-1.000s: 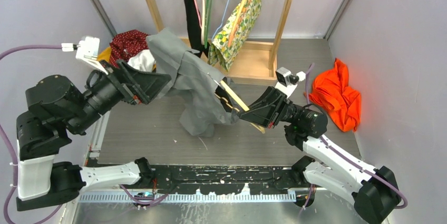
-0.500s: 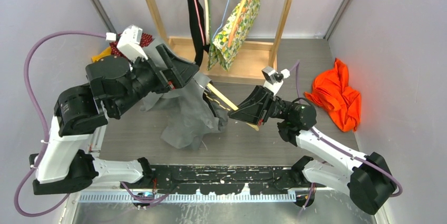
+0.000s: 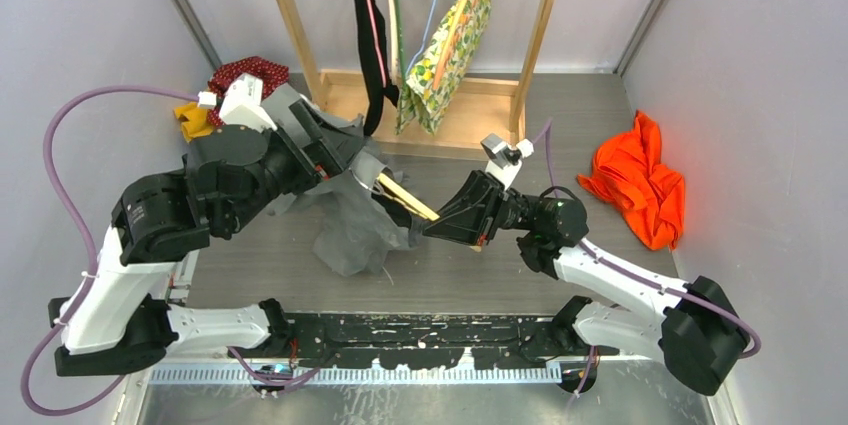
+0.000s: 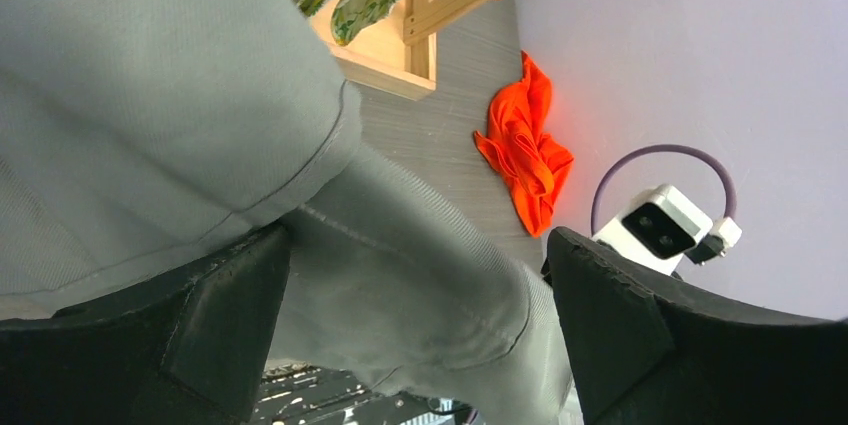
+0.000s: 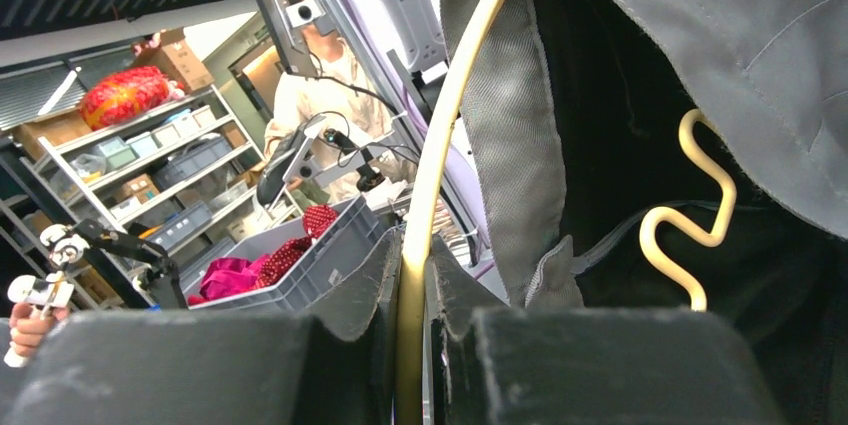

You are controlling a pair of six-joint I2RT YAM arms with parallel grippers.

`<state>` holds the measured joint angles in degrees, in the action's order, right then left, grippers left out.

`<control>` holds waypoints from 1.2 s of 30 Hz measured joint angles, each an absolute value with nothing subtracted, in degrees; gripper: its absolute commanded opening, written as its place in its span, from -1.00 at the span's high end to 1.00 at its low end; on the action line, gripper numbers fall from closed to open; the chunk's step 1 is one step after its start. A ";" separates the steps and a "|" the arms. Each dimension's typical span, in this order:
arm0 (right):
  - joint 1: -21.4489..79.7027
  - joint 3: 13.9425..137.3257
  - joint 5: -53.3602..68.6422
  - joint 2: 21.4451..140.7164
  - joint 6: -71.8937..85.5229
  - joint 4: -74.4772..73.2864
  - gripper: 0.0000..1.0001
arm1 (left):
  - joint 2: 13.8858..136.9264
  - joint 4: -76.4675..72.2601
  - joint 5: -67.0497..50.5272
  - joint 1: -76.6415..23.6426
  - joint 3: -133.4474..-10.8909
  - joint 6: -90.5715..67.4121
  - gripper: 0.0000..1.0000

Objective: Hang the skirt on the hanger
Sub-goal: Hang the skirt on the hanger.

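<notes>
The grey skirt [image 3: 350,230] hangs in a crumpled heap at the table's middle, draped over one end of the pale yellow hanger [image 3: 405,195]. My right gripper [image 3: 437,226] is shut on the hanger's bar [image 5: 415,195], which runs up between its pads. The skirt [image 5: 720,45] covers the hanger's arm, and its dark inside and zip show there. My left gripper [image 3: 352,150] sits at the skirt's upper left edge with its jaws wide open. In the left wrist view grey fabric [image 4: 400,285] fills the gap between the fingers [image 4: 620,335] and brushes the left one.
A wooden rack [image 3: 290,15] stands at the back with a floral garment [image 3: 455,40] and a black one [image 3: 370,45] hanging on it. An orange cloth [image 3: 640,190] lies at the right. A red dotted cloth [image 3: 245,75] and a yellow item [image 3: 190,120] lie back left.
My left arm has dropped and swung right, over the skirt's top edge. The skirt has sagged lower. My right gripper has shifted left with the hanger.
</notes>
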<state>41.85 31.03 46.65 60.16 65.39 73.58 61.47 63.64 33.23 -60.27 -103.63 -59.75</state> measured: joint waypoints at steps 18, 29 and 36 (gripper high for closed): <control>46.11 31.70 45.82 62.37 58.19 68.51 0.97 | 66.37 61.63 30.76 -59.09 -101.47 -60.77 -0.17; 46.39 32.77 44.51 63.92 56.66 69.34 0.97 | 66.43 57.17 27.57 -58.19 -99.72 -60.23 0.76; 47.16 36.07 47.05 68.82 57.14 69.14 0.81 | 68.73 55.16 25.23 -56.86 -101.54 -55.86 1.00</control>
<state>47.16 36.07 47.05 68.82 57.14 69.14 68.73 55.16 25.23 -56.86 -101.54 -55.86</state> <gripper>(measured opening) 0.167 0.348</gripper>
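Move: The grey skirt's waistband edge lies about 4 cm to the right of the open left hand, 1 cm farther out and 4 cm lower. The upper end of the yellow hanger is about 5 cm right, 4 cm back and 6 cm below that hand. Farther out, the black garment hangs some 15 cm ahead and 5 cm right, the floral skirt 14 cm ahead and 15 cm right, both about 10 cm lower. From the right hand, which already grips the hanger, that waistband edge is roughly 10 cm ahead, 9 cm left and 4 cm higher. The grey skirt's waistband edge is what the wide-open left hand goes for: it moves right and down, a little forward, about 5 cm, closes on the cloth, then draws it on some 2 cm to the right while rising slightly. Meanwhile the right hand, keeping its pinch on the yellow hanger, shifts it about 4 cm left and 2 cm down towards the skirt's opening. ##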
